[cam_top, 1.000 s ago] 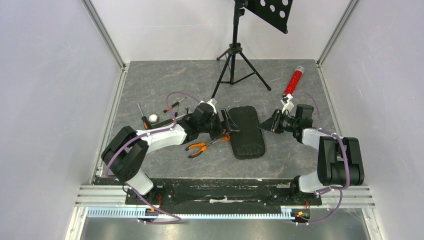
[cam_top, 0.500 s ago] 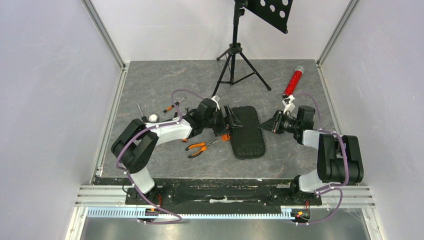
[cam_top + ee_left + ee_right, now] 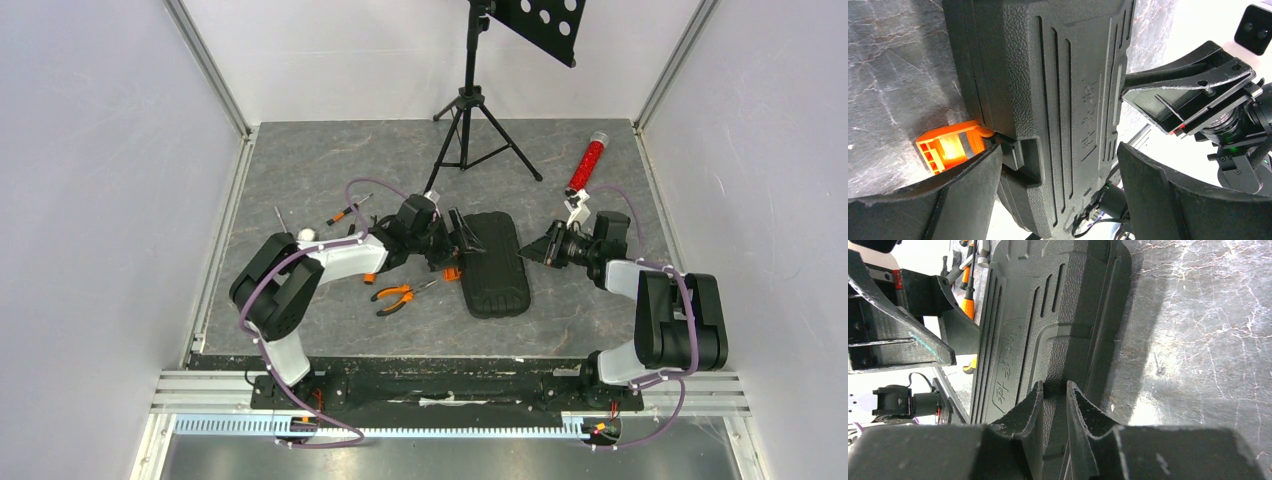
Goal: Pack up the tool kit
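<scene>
The tool kit (image 3: 493, 263) is a black ribbed case lying shut on the grey table, its orange latch (image 3: 451, 272) sticking out on the left side. My left gripper (image 3: 462, 243) stands open at that side. In the left wrist view its jaws (image 3: 1058, 170) straddle the case (image 3: 1058, 75), with one finger (image 3: 963, 195) beside the latch (image 3: 945, 150). My right gripper (image 3: 531, 252) is at the case's right edge. In the right wrist view it (image 3: 1054, 386) is pinched narrowly on the case's (image 3: 1048, 305) rim. Orange-handled pliers (image 3: 398, 293) lie left of the case.
A screwdriver (image 3: 348, 211) and other small tools (image 3: 300, 238) lie at the far left behind my left arm. A black tripod stand (image 3: 470, 110) rises behind the case. A red glittery tube (image 3: 586, 163) lies at the back right. Walls close in on both sides.
My left arm has shifted, carrying its open gripper slightly back along the case's left edge. The right jaws have narrowed slightly on the rim. The case has not moved.
</scene>
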Available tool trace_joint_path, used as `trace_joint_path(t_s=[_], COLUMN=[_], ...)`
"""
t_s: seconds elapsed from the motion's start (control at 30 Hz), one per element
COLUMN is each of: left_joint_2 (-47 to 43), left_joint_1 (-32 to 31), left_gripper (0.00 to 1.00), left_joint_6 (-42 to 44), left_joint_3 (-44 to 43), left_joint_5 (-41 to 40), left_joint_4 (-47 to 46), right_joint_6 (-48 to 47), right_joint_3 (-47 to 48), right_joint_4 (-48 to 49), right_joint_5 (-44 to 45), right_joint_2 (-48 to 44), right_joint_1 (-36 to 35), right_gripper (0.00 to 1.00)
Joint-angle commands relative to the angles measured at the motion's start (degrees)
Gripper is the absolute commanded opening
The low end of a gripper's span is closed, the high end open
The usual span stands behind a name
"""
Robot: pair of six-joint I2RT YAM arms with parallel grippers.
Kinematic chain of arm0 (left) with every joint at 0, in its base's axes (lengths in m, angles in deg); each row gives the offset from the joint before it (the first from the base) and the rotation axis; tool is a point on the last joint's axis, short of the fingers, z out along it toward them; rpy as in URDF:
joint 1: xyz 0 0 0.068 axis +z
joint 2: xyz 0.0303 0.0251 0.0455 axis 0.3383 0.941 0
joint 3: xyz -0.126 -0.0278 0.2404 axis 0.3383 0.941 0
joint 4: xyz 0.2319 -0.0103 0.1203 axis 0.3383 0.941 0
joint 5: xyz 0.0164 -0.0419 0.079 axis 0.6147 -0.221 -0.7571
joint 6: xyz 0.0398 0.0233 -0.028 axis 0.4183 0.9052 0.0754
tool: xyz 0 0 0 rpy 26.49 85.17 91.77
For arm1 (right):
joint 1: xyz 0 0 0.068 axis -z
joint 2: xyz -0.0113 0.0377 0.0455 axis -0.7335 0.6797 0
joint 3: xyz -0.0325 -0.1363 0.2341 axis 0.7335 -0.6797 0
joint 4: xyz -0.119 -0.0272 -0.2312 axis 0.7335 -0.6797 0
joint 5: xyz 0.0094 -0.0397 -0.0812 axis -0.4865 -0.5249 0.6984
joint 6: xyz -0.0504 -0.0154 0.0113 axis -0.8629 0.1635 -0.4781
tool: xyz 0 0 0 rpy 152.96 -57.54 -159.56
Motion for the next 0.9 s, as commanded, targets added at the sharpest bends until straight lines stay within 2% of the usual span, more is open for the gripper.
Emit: trace_joint_path(t_s=[0.0, 0.37, 0.6, 0.87], left_joint_2=[-3.57, -2.84, -4.72, -4.80], left_joint_1=[-2.00, -5.59, -6.23, -6.32], left_gripper=[0.89, 0.88, 0.88, 0.88], left_joint_6=[-2.60, -5.44, -7.74, -7.44], left_joint_3=[-5.65, -11.00, -11.46, -13.45], left_joint_5=[3.59, 4.63, 4.30, 3.84], left_joint_4=[-5.54, -8.21, -12.57, -13.04], right_joint_6=[-5.34, -4.52, -4.62, -6.70], right_joint_3=[-2.54, -1.85, -0.72, 3.02], right_joint_4=[-10.01, -9.83, -11.21, -15.88], right_joint_5=[10.66, 14.58, 16.56, 22.27], right_joint_2=[2.46, 1.19, -1.69, -7.75], right_joint_1=[-2.23, -7.40, -9.10, -11.08], right_gripper=[0.20, 0.27, 0.37, 0.53])
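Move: Reaching over the case's latch side, the left hand has the case's middle about 6 cm to its right, 2 cm back and 4 cm below. The open orange latch sits roughly 3 cm left, 3 cm back and 5 cm down from this hand, the pliers some 14 cm left, 8 cm back and 8 cm down. For the right hand, at the opposite long edge, the case's middle lies about 5 cm left, 2 cm back and 2 cm lower. Working up from the latch side of the case with fingers kept wide open, the left hand rises slowly, then faster at the end, about 8 cm in all and some 5 cm to the right, finishing above the case's far end. The right hand, nearly shut on the opposite edge at first, opens to about half, slides forward 2 to 3 cm and rolls some 15 degrees, its left side dropping. ##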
